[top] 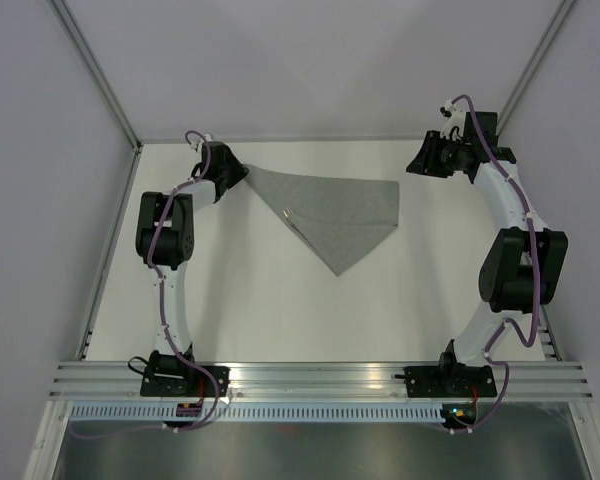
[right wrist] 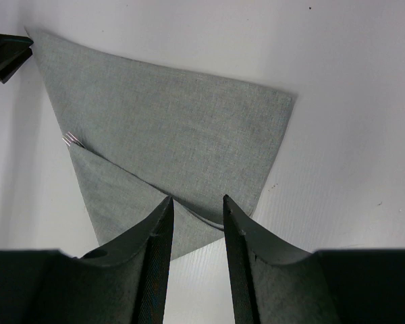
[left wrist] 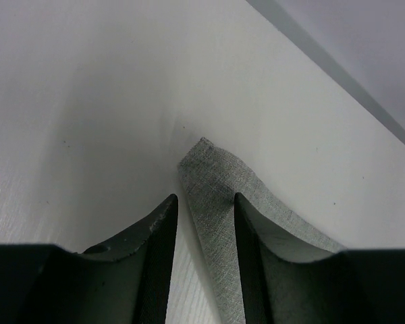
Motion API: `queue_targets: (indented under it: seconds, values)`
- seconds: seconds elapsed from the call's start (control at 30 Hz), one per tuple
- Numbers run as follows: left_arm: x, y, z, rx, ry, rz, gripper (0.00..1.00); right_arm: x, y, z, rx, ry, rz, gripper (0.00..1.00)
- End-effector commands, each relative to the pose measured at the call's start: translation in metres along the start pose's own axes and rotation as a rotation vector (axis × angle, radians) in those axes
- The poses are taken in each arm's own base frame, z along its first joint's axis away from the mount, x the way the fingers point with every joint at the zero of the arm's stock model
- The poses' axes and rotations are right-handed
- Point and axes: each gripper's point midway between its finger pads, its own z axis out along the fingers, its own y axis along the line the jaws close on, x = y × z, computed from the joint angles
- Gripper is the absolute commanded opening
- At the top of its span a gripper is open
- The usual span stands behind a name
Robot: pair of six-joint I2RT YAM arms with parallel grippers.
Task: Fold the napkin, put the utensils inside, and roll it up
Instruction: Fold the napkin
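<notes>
The grey napkin [top: 345, 215] lies folded into a triangle-like shape on the white table [top: 280, 310], with one flap laid over its lower part [right wrist: 115, 189]. Fork tines of the utensils [right wrist: 71, 140] poke out at the fold's left edge [top: 290, 213]; the rest is hidden under the cloth. My left gripper [top: 238, 172] stands open at the napkin's far left corner [left wrist: 209, 169]. The corner lies between its jaws [left wrist: 205, 196], against the right finger, with bare table beside the left one. My right gripper [top: 417, 160] is open and empty [right wrist: 197, 198], off the napkin's right corner.
Pale walls close the table in at the back and sides, with a metal frame post [top: 95, 70] at the left. An aluminium rail [top: 310, 378] carrying both arm bases runs along the near edge.
</notes>
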Motion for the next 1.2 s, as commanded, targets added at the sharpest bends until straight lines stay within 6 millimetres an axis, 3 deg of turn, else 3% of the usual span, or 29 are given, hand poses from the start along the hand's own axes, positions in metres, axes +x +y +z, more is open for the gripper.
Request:
queue_targets:
  seconds: [0.0, 0.47, 0.67, 0.83, 0.9, 1.17]
  values:
    - [-0.004, -0.009, 0.005, 0.011, 0.0, -0.05, 0.44, -0.014, 0.003, -0.002, -0.012, -0.03, 0.009, 0.41]
    - [-0.001, -0.012, 0.01, 0.021, 0.028, -0.049, 0.17, -0.013, 0.002, 0.0, -0.011, -0.025, 0.012, 0.4]
    - [-0.004, -0.012, -0.001, 0.028, 0.009, -0.043, 0.04, -0.012, 0.002, 0.001, -0.011, -0.022, 0.013, 0.4]
    - [-0.002, -0.004, -0.016, 0.025, -0.006, -0.047, 0.02, -0.011, 0.003, 0.0, -0.014, -0.021, 0.012, 0.4]
    - [-0.012, -0.005, -0.024, 0.038, -0.033, -0.054, 0.02, -0.01, 0.002, -0.001, -0.016, -0.019, 0.011, 0.4]
    - [-0.018, 0.01, -0.044, 0.039, -0.056, -0.066, 0.02, -0.008, 0.005, -0.002, -0.022, -0.015, 0.01, 0.4]
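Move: The napkin's far left corner lies almost right under the left fingertips, perhaps 1 cm ahead and 1 cm below. From that gripper, the fork tines peeking out of the fold are about 12 cm back and 11 cm to the right, and the napkin's far right corner is some 39 cm right and 4 cm back. From the idle right hand, the left corner is about 13 cm ahead, 43 cm to the left and 16 cm below. Shut the left gripper from about half open onto the napkin's far left corner, easing down roughly 1 cm as the fingertips pinch the cloth. Keep it gripped low by the table and drag the corner back about 4 cm, drifting a little to the left, without turning the wrist. ##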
